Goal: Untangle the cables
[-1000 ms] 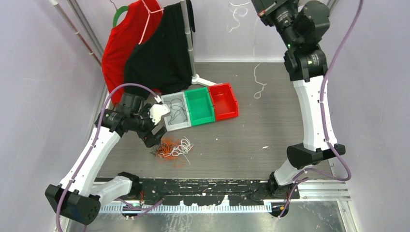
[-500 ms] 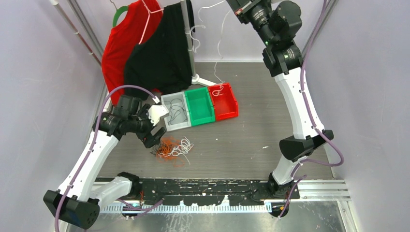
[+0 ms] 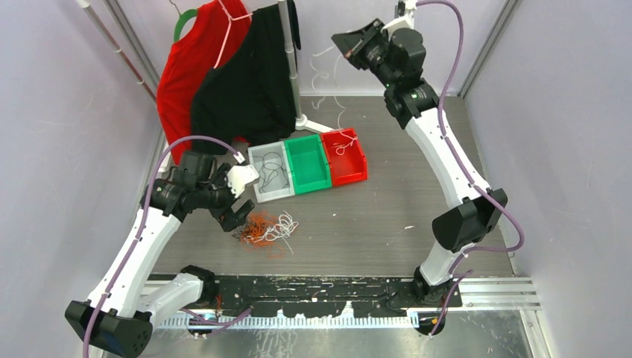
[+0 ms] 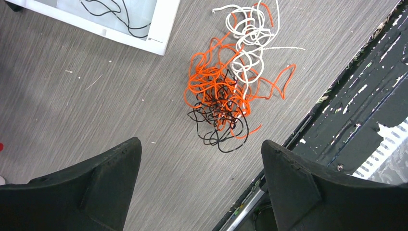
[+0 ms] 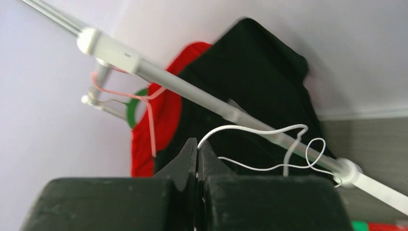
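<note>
The cables (image 3: 266, 227) lie as a snarl of orange, white and black wires (image 4: 226, 91) on the grey table. My left gripper (image 3: 240, 198) hovers just left of the snarl, open, with nothing between its fingers (image 4: 201, 144). High at the back, my right gripper (image 3: 337, 37) is shut on a single white cable (image 5: 260, 130). That white cable (image 3: 333, 89) hangs down, and its lower end curls in the air above the red bin (image 3: 356, 168). A black cable (image 3: 272, 175) lies in the white bin (image 3: 257, 192).
A green bin (image 3: 307, 164) sits between the white and red bins. A rack pole (image 3: 292, 67) at the back left carries a red shirt (image 3: 190, 71) and a black shirt (image 3: 250, 89). A black rail (image 3: 320, 291) runs along the near edge.
My right arm has swung left, carrying the white cable, whose lower end swung from above the table to above the red bin. The left gripper has shifted slightly and stays open.
</note>
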`<action>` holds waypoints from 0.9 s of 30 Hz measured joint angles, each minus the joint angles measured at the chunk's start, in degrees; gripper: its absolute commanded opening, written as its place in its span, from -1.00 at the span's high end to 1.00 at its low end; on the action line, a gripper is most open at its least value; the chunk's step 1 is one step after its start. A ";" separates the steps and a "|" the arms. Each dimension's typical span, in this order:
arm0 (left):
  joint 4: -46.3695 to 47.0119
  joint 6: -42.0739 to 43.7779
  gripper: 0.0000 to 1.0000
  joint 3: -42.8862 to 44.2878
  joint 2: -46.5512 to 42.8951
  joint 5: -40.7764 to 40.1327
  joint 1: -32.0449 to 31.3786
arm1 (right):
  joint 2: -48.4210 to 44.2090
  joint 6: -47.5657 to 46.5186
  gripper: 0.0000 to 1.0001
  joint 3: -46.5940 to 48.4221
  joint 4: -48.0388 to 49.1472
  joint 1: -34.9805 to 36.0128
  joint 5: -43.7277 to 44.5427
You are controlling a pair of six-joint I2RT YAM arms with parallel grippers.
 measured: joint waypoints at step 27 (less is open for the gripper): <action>-0.02 0.22 -0.85 -0.11 -0.11 1.25 0.04 | -16.72 -11.26 0.98 -32.70 -4.74 -0.04 12.83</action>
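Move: The red bin, where the hanging white cable is being taken, lies almost beneath the right hand: some 47 cm below, about 3 cm ahead and 3 cm to the right. The green bin, at the same depth, is about 7 cm to that hand's left and 1 cm ahead; the white bin is 18 cm left and 2 cm back. From the left hand, the red bin is roughly 31 cm ahead, 27 cm right and 16 cm lower. The white cable, still pinched in the right hand's shut fingers, is lowered about 16 cm towards the red bin. On the way down the hand also slides some 6 cm to the right and draws back about 4 cm, while the wrist tips the fingers from slightly upward to slightly downward and swings them a little clockwise. ##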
